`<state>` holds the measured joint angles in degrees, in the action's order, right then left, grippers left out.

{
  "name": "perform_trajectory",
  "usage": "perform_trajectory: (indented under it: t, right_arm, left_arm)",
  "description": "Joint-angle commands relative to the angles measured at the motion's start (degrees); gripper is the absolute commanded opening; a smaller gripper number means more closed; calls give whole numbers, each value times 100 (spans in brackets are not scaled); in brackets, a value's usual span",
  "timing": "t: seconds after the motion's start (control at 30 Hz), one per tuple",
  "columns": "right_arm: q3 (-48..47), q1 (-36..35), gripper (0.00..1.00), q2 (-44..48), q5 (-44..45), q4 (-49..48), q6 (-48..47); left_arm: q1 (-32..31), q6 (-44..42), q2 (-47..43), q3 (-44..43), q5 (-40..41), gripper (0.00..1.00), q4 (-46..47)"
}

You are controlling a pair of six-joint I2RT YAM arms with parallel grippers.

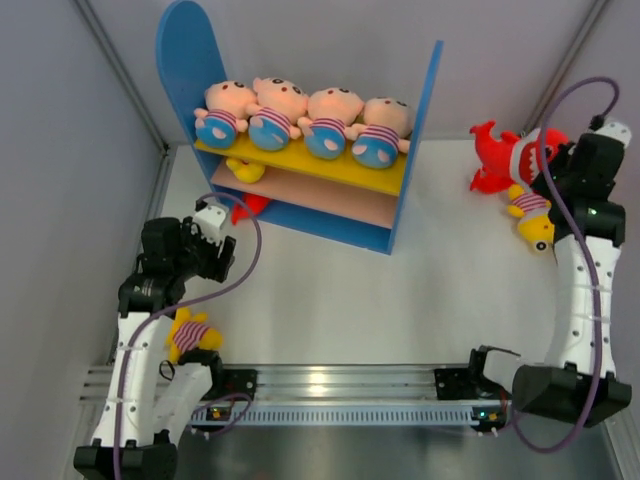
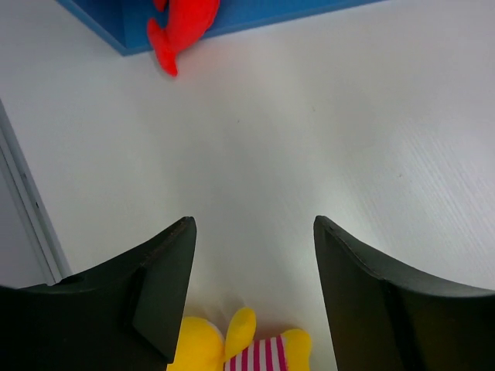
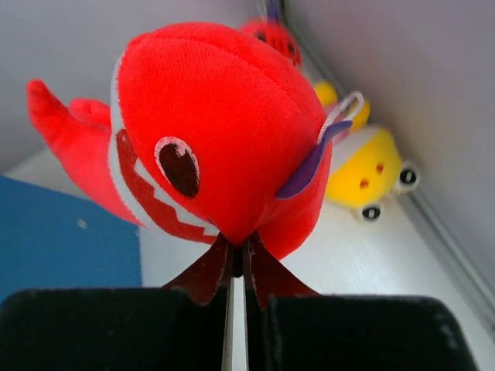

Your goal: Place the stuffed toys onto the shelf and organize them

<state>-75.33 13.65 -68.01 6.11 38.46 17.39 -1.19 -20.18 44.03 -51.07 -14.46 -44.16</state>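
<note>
Several baby dolls [image 1: 300, 115] lie in a row on the yellow upper board of the shelf [image 1: 415, 130]. A yellow toy [image 1: 245, 170] sits at the left end of its pink middle board, and a red shark on the blue bottom board beneath it. At the right wall my right gripper [image 1: 540, 165] is shut on a red shark [image 1: 500, 155], pinching the plush at its underside [image 3: 224, 116] between the jaws [image 3: 236, 259]. A yellow striped toy [image 1: 530, 215] lies beside it [image 3: 363, 174]. My left gripper [image 1: 215, 235] hangs open [image 2: 255, 232] over bare table, a yellow striped toy [image 2: 232, 348] below it [image 1: 190, 335].
Grey walls close in the table on the left, back and right, with a metal rail [image 1: 330, 385] along the near edge. The shelf's blue base [image 2: 309, 11] and the shark's tail [image 2: 174, 39] lie ahead of the left gripper. More red plush [image 3: 271, 35] shows behind the held shark.
</note>
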Motion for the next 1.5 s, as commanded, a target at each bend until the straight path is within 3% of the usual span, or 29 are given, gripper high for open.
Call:
perform_trajectory:
  t: [0.0,0.33,0.47,0.5,0.57,0.6,0.7,0.87,1.17,1.33,1.47]
  right_arm:
    - [-1269,-38,0,630,41,706,-253]
    - [-3180,-64,0,834,-3901,189,-263]
    - [-3471,-291,0,491,-4944,109,-306]
    - [-3584,-684,0,360,-4874,388,-411]
    - [-3813,-1352,0,166,-3920,880,-937]
    - [-3962,-2322,0,-70,-3507,1292,-1087]
    - [-4138,-4199,0,-693,-1951,1699,-1439]
    - [-3780,-5774,0,-1258,-744,1613,-1282]
    - [-2040,-6839,0,-1828,-242,999,-834]
    - [-2450,-6920,0,-2488,-585,611,-342]
    - [-3196,-7034,0,-3050,-567,610,-262]
  left_arm:
    - [-13,-126,18,-447,-655,68,75]
    - [-30,-591,-377,-404,-1410,68,66]
    - [-22,-811,-702,-378,-1648,72,66]
    - [-22,-803,-746,-351,-1761,73,57]
    - [-22,-742,-843,-351,-1858,74,66]
    - [-22,-706,-870,-342,-1972,74,66]
    - [-22,-557,-966,-334,-2201,75,66]
    - [-22,-398,-1072,-483,-2632,81,-338]
    - [-22,-618,-1503,-185,-2430,89,-444]
    - [-22,-758,-1511,237,-2860,87,-444]
    - [-22,-908,-1257,229,-2607,91,-453]
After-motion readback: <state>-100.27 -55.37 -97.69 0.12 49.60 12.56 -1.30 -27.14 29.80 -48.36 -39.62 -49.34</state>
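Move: The right hand, with the red shark hanging just ahead and to its left, must bring it to the left gripper, some 65 cm left, 10 cm back and 8 cm lower. The bottom front corner of the shelf's right panel is roughly 26 cm left and 8 cm back, well below; a yellow toy lies about 22 cm beneath. From the left hand, the shark is about 56 cm right and 12 cm ahead; the red toy on the bottom shelf is some 12 cm ahead. Keep the right gripper shut on the shark's head, raise it steeply by about 27 cm while drawing back, then sweep it left some 45 cm towards the left gripper, sinking to a little below its starting height and turning counter-clockwise about 75 degrees. Meanwhile bring the left gripper back and right, rising slightly overall, turning clockwise and opening wider to face the shark's tail. ##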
